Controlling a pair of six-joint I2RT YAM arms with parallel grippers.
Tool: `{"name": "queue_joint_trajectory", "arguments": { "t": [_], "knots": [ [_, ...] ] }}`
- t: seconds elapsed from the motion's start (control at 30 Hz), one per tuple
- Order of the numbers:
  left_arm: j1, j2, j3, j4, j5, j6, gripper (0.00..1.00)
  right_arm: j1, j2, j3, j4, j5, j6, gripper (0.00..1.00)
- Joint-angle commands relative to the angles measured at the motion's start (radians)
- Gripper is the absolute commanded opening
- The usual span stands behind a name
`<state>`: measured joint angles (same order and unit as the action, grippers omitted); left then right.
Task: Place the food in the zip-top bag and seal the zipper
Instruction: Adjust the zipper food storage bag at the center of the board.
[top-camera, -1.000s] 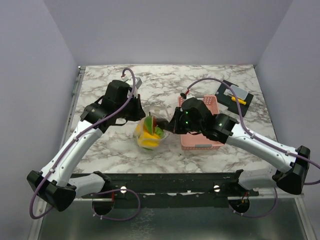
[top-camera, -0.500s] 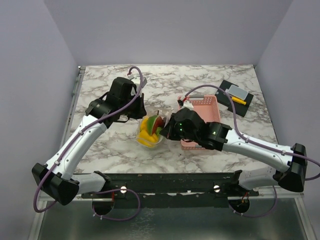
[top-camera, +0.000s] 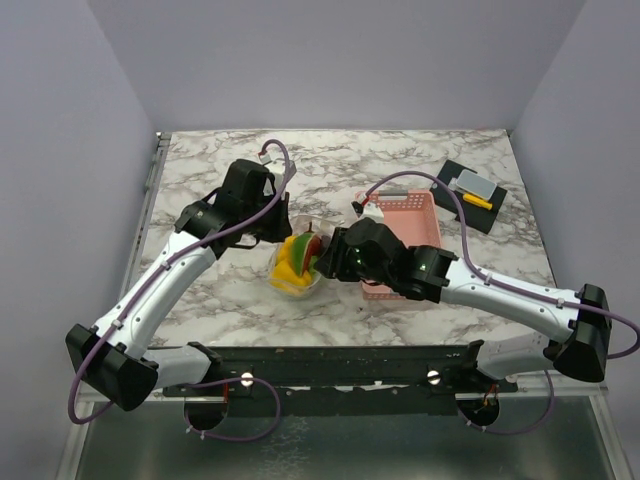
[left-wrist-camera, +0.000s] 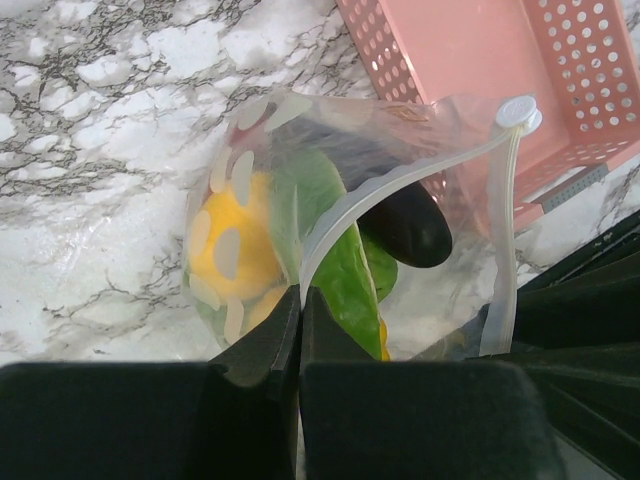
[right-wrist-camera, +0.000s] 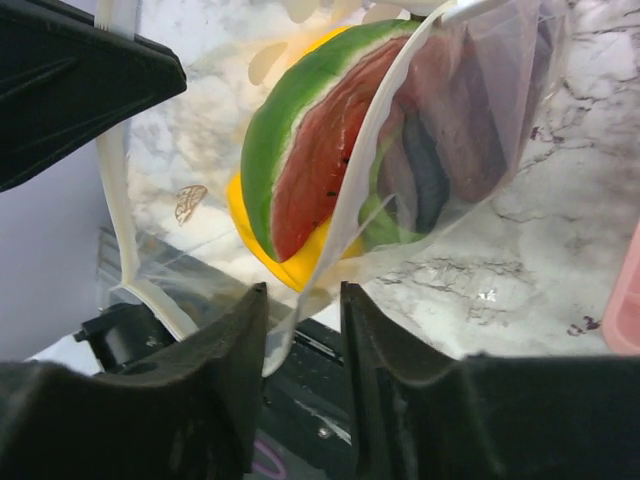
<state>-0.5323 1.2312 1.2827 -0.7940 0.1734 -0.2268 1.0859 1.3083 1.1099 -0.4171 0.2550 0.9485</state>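
The zip-top bag (top-camera: 296, 266) sits mid-table, holding the food: a watermelon slice (right-wrist-camera: 310, 150), yellow pieces (left-wrist-camera: 235, 245), a green piece (left-wrist-camera: 340, 250) and a dark purple piece (left-wrist-camera: 405, 225). My left gripper (left-wrist-camera: 300, 292) is shut on the bag's mouth edge at one end of the zipper (left-wrist-camera: 400, 180), which curves open to a white end tab (left-wrist-camera: 517, 112). In the top view this gripper (top-camera: 277, 232) is at the bag's far left. My right gripper (right-wrist-camera: 303, 300) is open, its jaws either side of the bag's other edge (right-wrist-camera: 350, 215). In the top view it (top-camera: 328, 262) is at the bag's right.
A pink perforated basket (top-camera: 415, 215) stands just right of the bag, partly under my right arm; it also shows in the left wrist view (left-wrist-camera: 480, 50). A black mat (top-camera: 468, 195) with small yellow and grey items lies at the back right.
My right gripper has opened at the bag's right edge. The left arm has shifted a little, still holding the bag.
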Motion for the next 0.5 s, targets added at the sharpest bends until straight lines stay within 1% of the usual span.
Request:
{"name": "queue_joint_trajectory", "arguments": {
  "t": [0.0, 0.1, 0.2, 0.33, 0.47],
  "knots": [
    [-0.005, -0.03, -0.023, 0.031, 0.027, 0.032, 0.0, 0.007, -0.032, 0.036, -0.045, 0.062, -0.083, 0.44],
    [-0.005, -0.038, -0.034, 0.032, 0.024, 0.043, 0.0, 0.006, -0.06, 0.051, -0.081, 0.094, -0.149, 0.51],
    [-0.005, -0.045, -0.038, 0.032, 0.02, 0.049, 0.0, 0.007, -0.096, 0.069, -0.1, 0.118, -0.255, 0.55],
    [-0.005, -0.053, -0.042, 0.032, 0.021, 0.063, 0.0, 0.005, -0.127, 0.117, -0.128, 0.142, -0.458, 0.59],
    [-0.005, -0.055, -0.042, 0.031, 0.017, 0.076, 0.0, -0.004, -0.128, 0.17, -0.152, 0.098, -0.697, 0.61]
  ]
}}
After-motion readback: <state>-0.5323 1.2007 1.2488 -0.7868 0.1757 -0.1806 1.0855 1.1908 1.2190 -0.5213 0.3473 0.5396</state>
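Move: The bag's middle, full of food, lies about 3 cm ahead of the right hand, 6 cm to its left and some 9 cm below, with its rim between the part-open fingers. The pink basket's middle is roughly 19 cm to that hand's right, 7 cm ahead and 13 cm below. From the left hand, the bag's middle is about 4 cm to the right, 2 cm back and 10 cm below. The right fingers, already loosened, open wider and come free of the bag's near rim. That hand lifts about 6 cm and shifts some 4 cm right, away from the bag, its fingers tipping up by roughly 20 degrees. The left hand stays almost in place, still pinching the rim shut between its closed fingers. ##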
